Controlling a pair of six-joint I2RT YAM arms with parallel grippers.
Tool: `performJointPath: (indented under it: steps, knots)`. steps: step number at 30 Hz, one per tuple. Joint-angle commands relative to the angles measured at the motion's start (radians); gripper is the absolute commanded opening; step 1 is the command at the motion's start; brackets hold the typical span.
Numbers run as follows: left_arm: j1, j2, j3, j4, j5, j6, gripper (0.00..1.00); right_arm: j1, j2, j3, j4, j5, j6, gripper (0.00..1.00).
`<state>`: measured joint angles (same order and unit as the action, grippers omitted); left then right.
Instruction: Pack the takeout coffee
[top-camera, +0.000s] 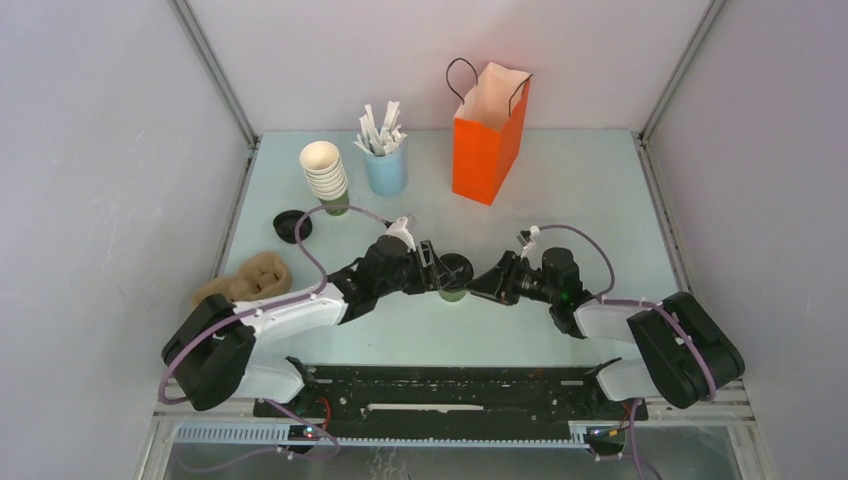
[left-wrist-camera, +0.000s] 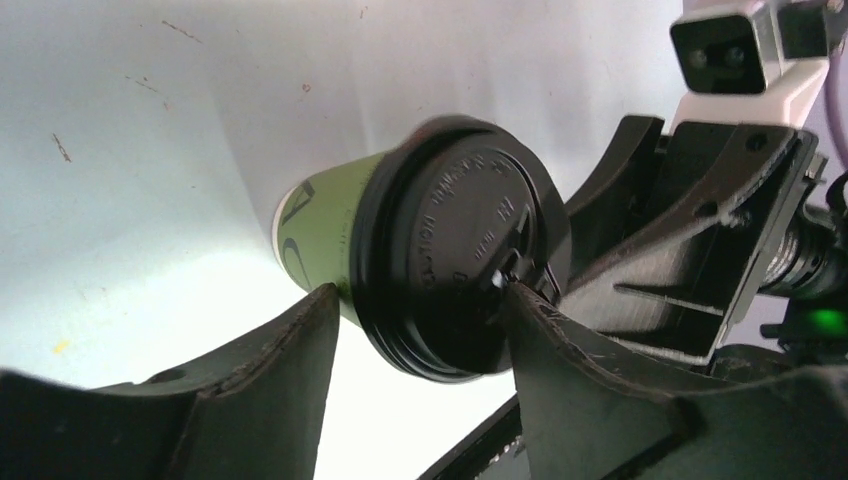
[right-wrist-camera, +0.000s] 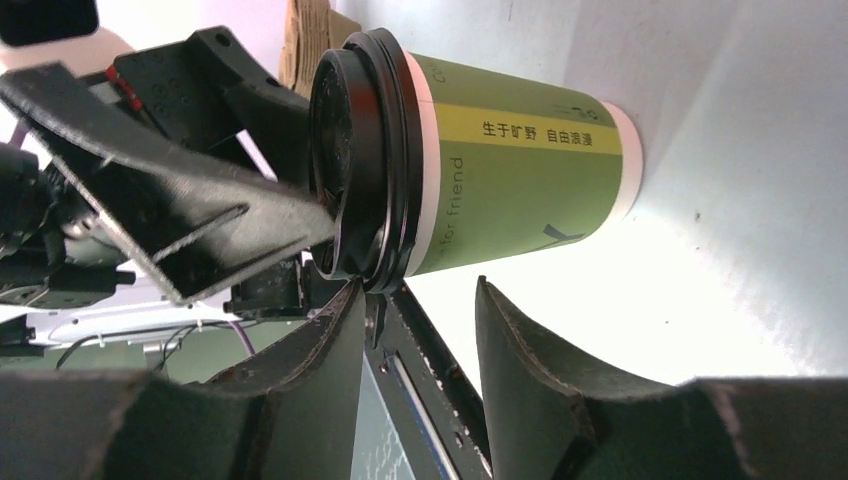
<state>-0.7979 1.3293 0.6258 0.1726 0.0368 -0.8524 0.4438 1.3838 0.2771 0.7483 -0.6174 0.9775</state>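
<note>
The takeout coffee (top-camera: 455, 280), a green paper cup (right-wrist-camera: 510, 180) with a black lid (left-wrist-camera: 450, 245), stands on the table between the two arms. My left gripper (left-wrist-camera: 420, 295) reaches it from the left. One finger (left-wrist-camera: 300, 340) lies against the green wall just under the rim and the other (left-wrist-camera: 540, 340) rests on the lid's top, and the jaws are opening at the cup's top end. My right gripper (right-wrist-camera: 415, 290) is open on the cup's right side. Its left fingertip (right-wrist-camera: 345, 300) touches the lid's rim, and nothing sits between its fingers.
An orange paper bag (top-camera: 490, 130) stands open at the back. A stack of cream cups (top-camera: 325, 175) and a light blue cup of white sticks (top-camera: 385, 160) stand back left. A loose black lid (top-camera: 292, 225) and a brown cardboard carrier (top-camera: 245, 285) lie at the left.
</note>
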Motion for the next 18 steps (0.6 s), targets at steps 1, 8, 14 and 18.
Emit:
performJointPath:
  steps: [1, 8, 14, 18]
  knots:
    - [0.006, -0.033, 0.073, -0.146, 0.079, 0.078, 0.68, -0.035, 0.009, 0.024, -0.316, 0.068, -0.127, 0.5]
    - [0.08, -0.056, 0.102, -0.131, 0.145, 0.08, 0.81, -0.083, 0.0, 0.096, -0.336, -0.056, -0.158, 0.56]
    - [0.117, -0.066, 0.107, -0.136, 0.158, 0.092, 0.92, -0.118, -0.049, 0.154, -0.362, -0.15, -0.146, 0.69]
    - [0.153, -0.07, 0.099, -0.114, 0.189, 0.09, 0.93, -0.123, -0.093, 0.193, -0.406, -0.188, -0.165, 0.82]
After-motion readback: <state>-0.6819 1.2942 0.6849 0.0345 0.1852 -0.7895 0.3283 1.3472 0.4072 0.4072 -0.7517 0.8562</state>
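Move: The lidded coffee cup stands between the hands: its middle is about 4 cm to the right of the left hand and 4 cm below it, level front to back. From the right hand it lies roughly 7 cm left, 1 cm ahead and 3 cm below. Some 34 cm beyond the cup stand the orange bag, 12 cm to its right, and the blue straw holder, 18 cm to its left. Both hands back sideways off the cup's lid, each about 2 cm outward and 1 cm forward, fingers opening wider. ##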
